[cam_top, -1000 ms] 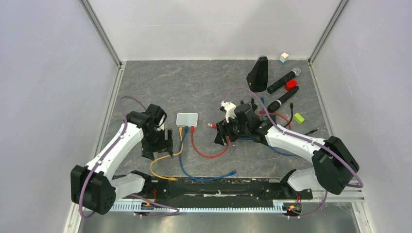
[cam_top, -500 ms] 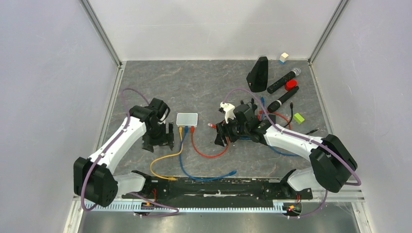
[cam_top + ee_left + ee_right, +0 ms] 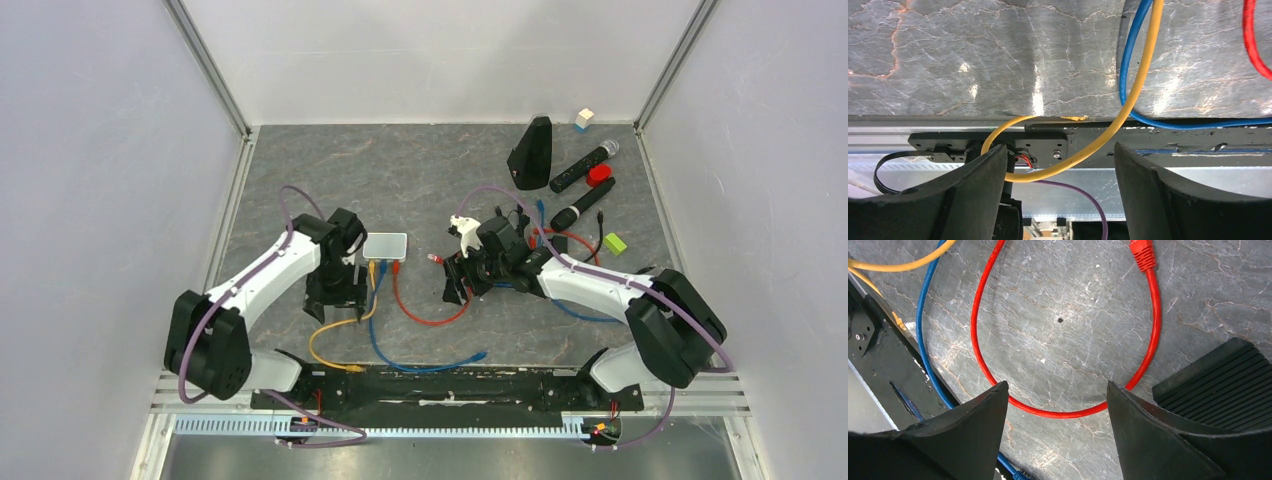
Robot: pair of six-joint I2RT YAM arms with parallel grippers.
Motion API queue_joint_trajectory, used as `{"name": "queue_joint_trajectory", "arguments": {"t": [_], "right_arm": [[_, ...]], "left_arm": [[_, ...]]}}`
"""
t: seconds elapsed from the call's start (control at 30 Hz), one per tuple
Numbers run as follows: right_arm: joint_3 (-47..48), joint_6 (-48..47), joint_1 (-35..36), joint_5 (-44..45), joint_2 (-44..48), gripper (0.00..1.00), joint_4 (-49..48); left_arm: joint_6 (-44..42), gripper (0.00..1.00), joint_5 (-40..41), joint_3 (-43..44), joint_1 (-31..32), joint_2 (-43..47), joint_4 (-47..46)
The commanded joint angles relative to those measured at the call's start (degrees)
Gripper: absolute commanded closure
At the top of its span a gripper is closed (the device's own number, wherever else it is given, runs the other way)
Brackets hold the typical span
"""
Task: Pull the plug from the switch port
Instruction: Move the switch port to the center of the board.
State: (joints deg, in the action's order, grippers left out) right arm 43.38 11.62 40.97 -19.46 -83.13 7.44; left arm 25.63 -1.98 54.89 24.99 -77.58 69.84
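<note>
A small white switch (image 3: 385, 246) lies on the grey table with yellow, blue and red plugs (image 3: 383, 267) in its near side. The yellow cable (image 3: 335, 325), blue cable (image 3: 420, 363) and red cable (image 3: 432, 318) trail toward the near edge. My left gripper (image 3: 335, 300) is open, just left of the plugs; its wrist view shows the yellow cable (image 3: 1083, 152) and blue cable (image 3: 1128, 75) ahead of the jaws. My right gripper (image 3: 456, 283) is open and empty over the red cable loop (image 3: 1068, 412), whose loose red plug (image 3: 1143, 252) lies on the table.
At the back right are a black wedge-shaped stand (image 3: 531, 152), two black microphones (image 3: 580, 170), a red cap (image 3: 599, 175), a green block (image 3: 614, 243) and a small white cube (image 3: 584, 119). The black arm-base rail (image 3: 440, 385) runs along the near edge.
My left gripper has moved right and farther from the near edge, closing in beside the switch's plugs. My right gripper has shifted only slightly to the left.
</note>
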Motion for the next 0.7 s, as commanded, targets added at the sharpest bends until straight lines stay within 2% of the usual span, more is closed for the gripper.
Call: {"name": "queue_joint_trajectory", "arguments": {"t": [0.0, 0.13, 0.3, 0.37, 0.53, 0.6, 0.67], "right_arm": [[1.6, -1.5, -0.3, -0.1, -0.2, 0.26, -0.6], [1.6, -1.6, -0.2, -0.1, -0.5, 0.26, -0.4], [1.9, -1.9, -0.2, 0.0, -0.7, 0.27, 0.0], [2.1, -2.0, -0.3, 0.2, -0.7, 0.27, 0.2], [2.2, -2.0, -0.3, 0.3, -1.0, 0.27, 0.4], [2.3, -2.0, -0.2, 0.4, -1.0, 0.27, 0.5], [2.2, -2.2, -0.3, 0.4, -0.9, 0.27, 0.6]], "left_arm": [[-2.2, 0.18, 1.0, 0.5, 2.2, -2.1, 0.7], [-1.4, 0.20, 1.4, 0.4, 3.8, -3.6, 1.3], [-0.2, 0.33, 1.7, 0.9, 5.6, -5.7, 3.2], [0.0, 0.48, 3.4, 1.3, 6.2, -6.2, 4.0], [-0.7, 0.74, 0.3, 2.4, 6.3, -5.7, 3.1], [-1.0, 0.82, -3.4, 3.4, 6.3, -4.2, 1.3], [-1.0, 0.85, -8.3, 5.2, 6.3, -2.4, -1.0]]}}
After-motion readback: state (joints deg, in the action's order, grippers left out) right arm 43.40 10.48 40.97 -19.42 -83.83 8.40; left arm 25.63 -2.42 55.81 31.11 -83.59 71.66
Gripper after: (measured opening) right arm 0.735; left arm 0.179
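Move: The yellow cable bows up off the table between the left hand's open fingers, its nearest stretch only about 2 cm back and 1 cm below. The blue cable runs some 6 cm to the right, about level fore and aft, and the switch port sits roughly 14 cm ahead and 9 cm right, both around 5 cm lower. From the right hand, that yellow stretch is about 22 cm left and 6 cm back. The left fingers, wide open and pointing down, shut on the yellow cable and catch it between the tips. The hand first eases back towards the base by just under 2 cm, sinking a little over 1 cm onto the cable with a slight tilt, and ends with a 1 cm slip to the right as the fingers near shut. ##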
